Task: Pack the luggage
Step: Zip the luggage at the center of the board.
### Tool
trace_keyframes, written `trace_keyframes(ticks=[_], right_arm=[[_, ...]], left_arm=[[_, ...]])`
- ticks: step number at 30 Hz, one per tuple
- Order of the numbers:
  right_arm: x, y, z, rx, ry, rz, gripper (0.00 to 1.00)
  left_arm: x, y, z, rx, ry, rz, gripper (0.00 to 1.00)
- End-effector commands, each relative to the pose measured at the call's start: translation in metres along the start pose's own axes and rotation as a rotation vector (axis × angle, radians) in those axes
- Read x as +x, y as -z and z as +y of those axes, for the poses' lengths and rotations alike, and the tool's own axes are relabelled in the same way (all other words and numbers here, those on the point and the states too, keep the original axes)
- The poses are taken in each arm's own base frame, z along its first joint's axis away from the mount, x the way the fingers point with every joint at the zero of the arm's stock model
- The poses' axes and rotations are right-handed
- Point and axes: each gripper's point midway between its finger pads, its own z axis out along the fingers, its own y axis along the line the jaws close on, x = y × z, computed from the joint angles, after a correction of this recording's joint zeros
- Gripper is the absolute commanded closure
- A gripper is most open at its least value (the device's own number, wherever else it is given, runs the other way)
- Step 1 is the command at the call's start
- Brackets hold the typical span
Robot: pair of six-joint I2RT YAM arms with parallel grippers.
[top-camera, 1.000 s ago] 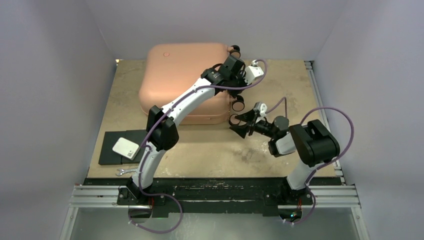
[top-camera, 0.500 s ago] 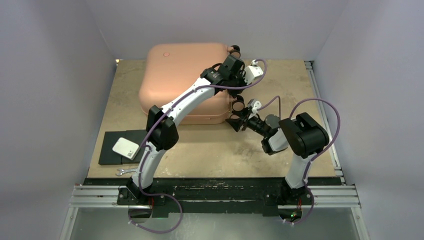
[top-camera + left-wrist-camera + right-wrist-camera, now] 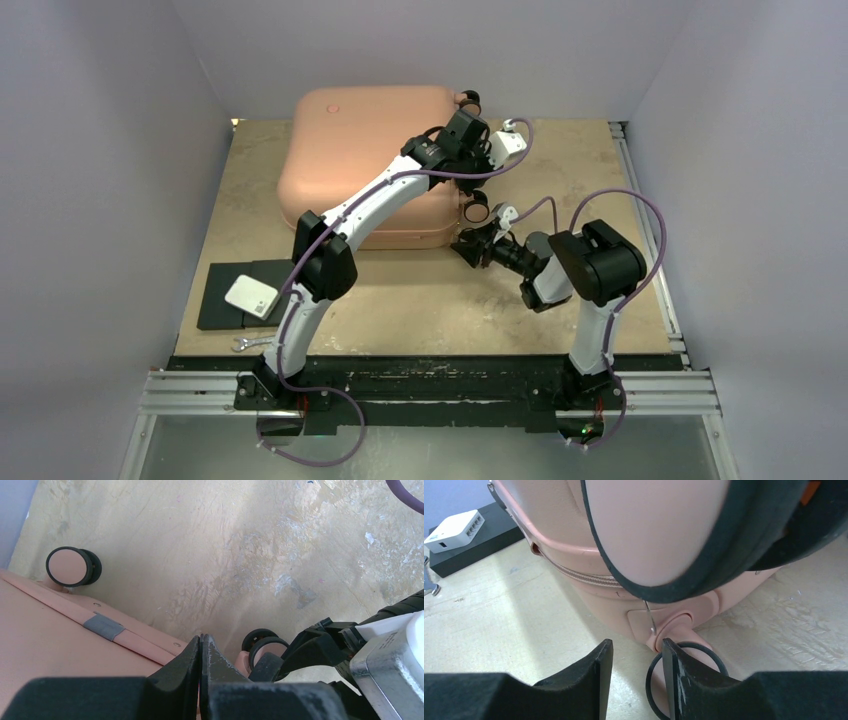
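Observation:
The luggage [image 3: 365, 150] is a salmon-pink hard-shell suitcase lying flat and closed at the back of the table. My left gripper [image 3: 201, 645] is shut and empty, hovering over the suitcase's right edge between two wheels [image 3: 70, 566] [image 3: 265, 647]. My right gripper [image 3: 468, 245] is at the suitcase's near right corner, low over the table. In the right wrist view its jaws [image 3: 636, 647] stand apart with nothing between them. A thin metal zipper pull [image 3: 650, 617] hangs from the shell just above the gap. A small wheel [image 3: 689, 667] sits behind the right finger.
A flat black pad [image 3: 220, 300] with a white box [image 3: 252, 297] on it lies at the near left, with a small wrench [image 3: 245, 344] in front of it. Grey walls close in on three sides. A large wheel [image 3: 664, 530] fills the top of the right wrist view.
The right arm has swung left toward the suitcase's near right corner, and its jaws have narrowed. The left arm has not moved.

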Motion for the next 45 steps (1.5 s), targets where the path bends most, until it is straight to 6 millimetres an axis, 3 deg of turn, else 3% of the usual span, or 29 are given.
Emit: trace_keyframes(ticks=[1, 20, 26, 30, 31, 37, 41, 45], right_arm=[[-0.086, 0.005, 0.022, -0.069, 0.241, -0.341, 0.55], [-0.117, -0.002, 0.018, -0.048, 0.183, -0.376, 0.55], [-0.114, -0.004, 0.020, -0.070, 0.175, -0.372, 0.74], [-0.114, -0.005, 0.017, -0.059, 0.173, -0.372, 0.98], [-0.113, -0.005, 0.016, -0.054, 0.172, -0.366, 1.00], [-0.103, -0.009, -0.011, 0.076, 0.100, -0.314, 1.00], [-0.099, -0.008, -0.037, 0.150, -0.026, -0.295, 1.00], [-0.095, -0.006, -0.049, 0.163, -0.095, -0.280, 1.00]], left_arm=[[0.078, 0.003, 0.002, 0.025, 0.120, 0.258, 1.00], [0.081, 0.004, 0.000, 0.033, 0.123, 0.264, 1.00], [0.078, 0.004, 0.000, 0.035, 0.122, 0.258, 1.00], [0.079, 0.004, -0.001, 0.039, 0.123, 0.260, 1.00], [0.079, 0.004, 0.000, 0.038, 0.123, 0.259, 1.00], [0.080, 0.006, -0.004, 0.060, 0.112, 0.265, 1.00], [0.097, 0.004, -0.010, 0.079, 0.108, 0.312, 1.00], [0.115, 0.002, -0.016, 0.097, 0.101, 0.358, 1.00]])
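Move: The zipper pull hangs at the luggage's near right corner, roughly 3 cm above the right hand, 1 cm ahead and 1 cm left. From that hand the upper wheel is some 4 cm ahead, 2 cm right and 8 cm up, and the lower wheel about 2 cm ahead, level sideways, 5 cm down. From the left hand, reaching over the luggage, the pull lies about 7 cm back, 1 cm left and 8 cm lower. At the zipper pull by the corner, the right hand rises about 3.5 cm between the wheels and shuts its half-open fingers fully, just under the upper wheel. It then eases a centimetre or so forward and slightly right, its left side rolling up some 5 degrees; the wheel hides any grip on the pull. The left hand stays against the luggage's right side, fingers still shut. ##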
